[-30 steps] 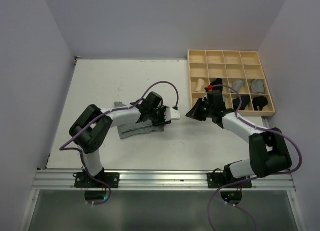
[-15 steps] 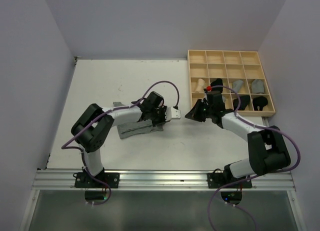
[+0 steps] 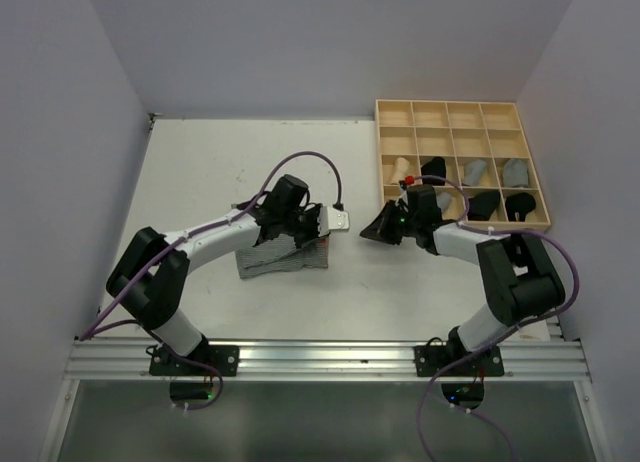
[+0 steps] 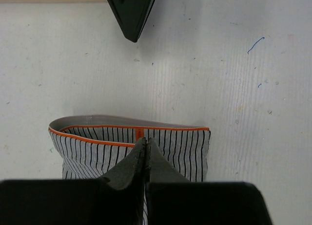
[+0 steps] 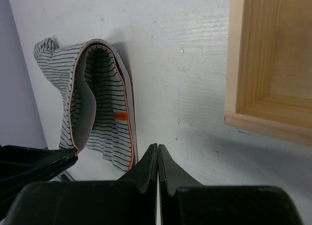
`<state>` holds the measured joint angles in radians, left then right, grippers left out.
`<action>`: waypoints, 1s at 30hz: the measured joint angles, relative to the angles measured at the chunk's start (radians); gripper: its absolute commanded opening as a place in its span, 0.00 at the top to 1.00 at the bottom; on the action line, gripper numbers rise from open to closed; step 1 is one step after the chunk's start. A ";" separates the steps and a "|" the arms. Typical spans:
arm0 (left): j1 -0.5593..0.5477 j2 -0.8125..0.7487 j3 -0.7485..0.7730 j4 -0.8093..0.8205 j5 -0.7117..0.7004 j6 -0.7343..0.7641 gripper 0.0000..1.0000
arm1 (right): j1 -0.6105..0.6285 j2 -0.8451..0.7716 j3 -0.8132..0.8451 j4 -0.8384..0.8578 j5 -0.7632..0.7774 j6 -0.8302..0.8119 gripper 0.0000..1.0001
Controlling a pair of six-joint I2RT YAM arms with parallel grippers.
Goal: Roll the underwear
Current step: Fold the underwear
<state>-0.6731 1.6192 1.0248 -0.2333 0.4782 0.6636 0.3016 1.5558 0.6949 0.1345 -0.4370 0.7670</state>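
A white underwear point(image 3: 283, 259) with thin black stripes and an orange waistband lies on the table left of centre. My left gripper point(image 3: 308, 232) is shut on its upper waistband layer, and that layer stands lifted in an arc, showing the grey inside point(image 5: 87, 88). In the left wrist view the shut tips point(image 4: 145, 140) meet right at the orange edge of the underwear point(image 4: 185, 147). My right gripper point(image 3: 372, 232) is shut and holds nothing. It hovers over bare table to the right of the underwear point(image 5: 105, 120), its tips point(image 5: 157, 147) apart from the cloth.
The pale wooden grid tray point(image 3: 380, 152) stands at the back right, with rolled tan point(image 3: 402, 170), black point(image 3: 435, 167) and grey point(image 3: 475, 169) garments in its cells. Its near corner point(image 5: 243, 88) is close to my right gripper. Walls enclose the table on three sides.
My left gripper closed on the striped waistband and moved up, raising that layer. The right gripper slid a little to the left, still shut.
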 measured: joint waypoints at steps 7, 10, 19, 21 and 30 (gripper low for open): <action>0.059 0.000 -0.023 -0.012 0.052 -0.016 1.00 | 0.056 0.214 0.060 0.146 -0.032 0.105 1.00; 0.068 0.000 -0.024 -0.015 0.065 -0.017 1.00 | 0.087 0.277 0.105 0.209 -0.039 0.147 1.00; 0.071 0.000 -0.024 -0.018 0.080 -0.017 1.00 | 0.143 0.312 0.185 0.294 -0.045 0.211 1.00; 0.071 0.000 -0.024 -0.018 0.084 -0.017 1.00 | 0.151 0.330 0.213 0.297 -0.045 0.213 1.00; 0.071 0.000 -0.024 -0.032 0.099 -0.025 1.00 | 0.164 0.484 0.310 0.305 -0.044 0.217 1.00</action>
<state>-0.6022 1.6188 1.0008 -0.2657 0.5770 0.6388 0.4656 2.0403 1.0046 0.4393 -0.4808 0.9844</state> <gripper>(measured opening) 0.009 0.011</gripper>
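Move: The raised mouth of the underwear's waistband, at its far end, is about 10 cm left of the right hand, 6 cm ahead and 3 cm lower. The left hand's pinch on the top edge is some 10 cm left of the right hand, 3 cm back and 3 cm higher; the tray's near-left corner is about 4 cm right and 1 cm ahead. From the left hand the mouth is 8 cm ahead, 5 cm below; the underwear's body lies 9 cm left, 8 cm down. The right hand's closed fingertips enter the waistband mouth between its two layers, beyond the left hand's pinch. It sweeps some 11 cm left and 6 cm forward, dipping first, rising midway, then sinking about 3 cm into the mouth, and rolls about 10 degrees, left side up. The left hand keeps the top layer pinched and early on draws it barely 2 cm left. ##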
